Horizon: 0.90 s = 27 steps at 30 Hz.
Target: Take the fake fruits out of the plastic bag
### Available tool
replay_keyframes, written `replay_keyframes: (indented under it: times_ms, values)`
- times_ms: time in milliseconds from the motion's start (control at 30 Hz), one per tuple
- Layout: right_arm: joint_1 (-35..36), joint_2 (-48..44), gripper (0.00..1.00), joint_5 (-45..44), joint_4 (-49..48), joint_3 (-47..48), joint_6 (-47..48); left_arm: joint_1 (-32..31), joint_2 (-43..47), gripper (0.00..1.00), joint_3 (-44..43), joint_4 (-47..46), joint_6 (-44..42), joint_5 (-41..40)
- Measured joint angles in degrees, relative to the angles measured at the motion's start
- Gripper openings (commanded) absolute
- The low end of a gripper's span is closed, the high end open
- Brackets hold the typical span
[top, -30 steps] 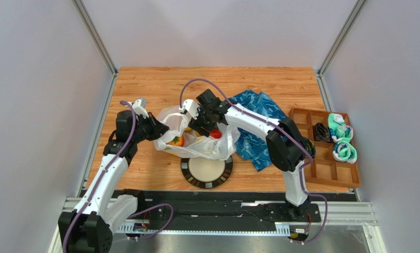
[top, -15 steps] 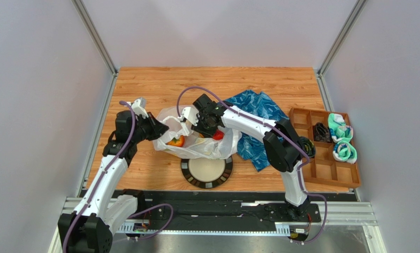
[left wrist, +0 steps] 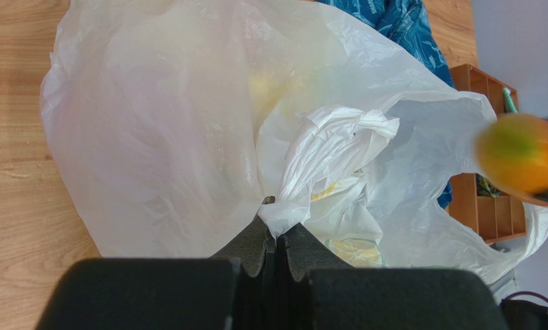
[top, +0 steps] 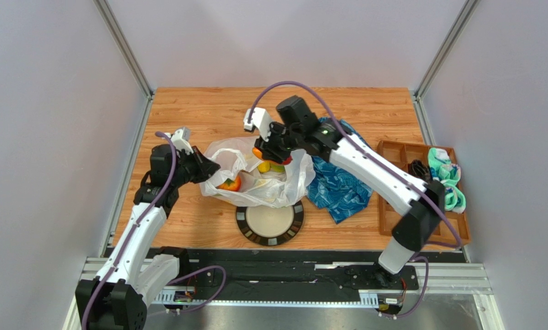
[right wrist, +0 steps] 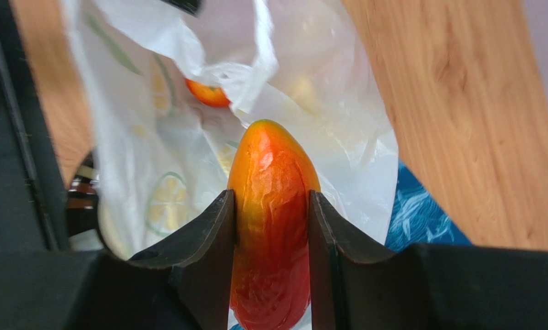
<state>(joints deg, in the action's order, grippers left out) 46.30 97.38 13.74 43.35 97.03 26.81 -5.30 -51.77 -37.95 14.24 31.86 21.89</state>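
The translucent white plastic bag (top: 263, 185) lies open in the middle of the table. My left gripper (top: 204, 168) is shut on a bunched fold of the bag's rim (left wrist: 283, 216), holding it up. Above the bag's mouth, my right gripper (top: 270, 152) is shut on a red-orange mango-shaped fruit (right wrist: 273, 206), its fingers (right wrist: 215, 227) pressed on both sides. The same fruit (left wrist: 521, 152) shows blurred at the right of the left wrist view. An orange-red fruit (top: 230, 183) and a yellow one (top: 270, 167) still sit inside the bag; other fruits are hidden by the plastic.
A black-rimmed round plate (top: 270, 242) sits just in front of the bag. A crumpled blue patterned cloth (top: 339, 185) lies to the bag's right. A wooden compartment tray (top: 421, 213) with rolled green-white items (top: 445, 185) stands at the far right.
My right gripper closed on the mango-shaped fruit inside the bag and lifted it up and back, out over the bag's mouth. The left gripper kept its hold.
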Motion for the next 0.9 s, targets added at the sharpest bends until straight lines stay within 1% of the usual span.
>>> replay_keyframes:
  times_ms: [133,233,300,433,533,633,700,767,833,867,900]
  values:
    - [1.84,-10.97,0.14,6.34,-0.28,-4.94,1.92,0.00,0.00,0.00,-0.02,-0.26,0.00,-0.04]
    - [4.42,-17.25,0.14,9.55,1.16,-12.90,5.22,0.00,-0.02,0.00,-0.26,-0.42,0.00,-0.17]
    - [5.33,-18.86,0.14,11.54,2.64,-18.86,8.17,0.00,-0.04,0.00,-0.61,-0.39,-0.02,-0.37]
    - [5.88,-17.88,0.14,13.33,5.40,-27.63,13.94,0.00,-0.09,0.00,-1.25,-0.37,-0.20,-0.72]
    - [8.92,-17.42,0.14,13.40,5.29,-32.39,17.53,0.00,-0.13,0.00,-1.25,-0.20,-0.24,-1.05]
    - [11.45,-15.85,0.15,13.27,2.12,-34.93,18.58,0.00,-0.13,0.00,-1.25,-0.13,-0.50,-1.22]
    - [11.80,-14.05,0.15,12.22,-1.40,-35.89,18.14,0.00,-0.04,0.00,-1.25,0.11,-0.87,-1.42]
    - [11.74,-11.96,0.19,10.29,-6.25,-37.18,17.35,0.00,0.13,0.00,-1.22,0.15,-1.22,-1.53]
    - [11.67,-10.38,0.41,8.98,-9.14,-38.07,17.20,0.00,0.55,0.00,-1.22,0.17,-1.51,-1.68]
    - [11.65,-9.79,0.55,8.52,-10.05,-38.36,17.22,0.00,0.83,0.00,-1.20,0.17,-1.60,-1.70]
    - [11.65,-9.40,1.00,8.22,-10.67,-38.58,17.46,0.00,1.09,0.00,-1.20,0.13,-1.70,-1.73]
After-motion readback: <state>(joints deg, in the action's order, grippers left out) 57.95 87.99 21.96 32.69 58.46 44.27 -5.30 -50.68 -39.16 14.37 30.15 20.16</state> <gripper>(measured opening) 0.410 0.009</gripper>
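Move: The right hand already holds the orange-and-red fruit above the open bag; the plate it is bound for lies about 11 cm back, 2 cm to the left and some 21 cm below. The bag's middle is around 1 cm ahead, 4 cm left and 17 cm down, and the tomato in it 3 cm back and 15 cm left. The blue cloth lies 4 cm ahead and 24 cm right. From the left hand, pinching the bag, the plate is 10 cm back, 15 cm right, 16 cm below. The right hand carries the gripped fruit back over the bag's near edge towards the plate, lifting about 4 cm at first, then sinking some 20 cm as it swings back about 17 cm and slightly right, and easing a little forward and left at the end. The wrist turns about 30 degrees counter-clockwise so the fingers come to point left and down, keeping their hold, while the left hand keeps the bag pinched almost in place, rising only about 1 cm. ##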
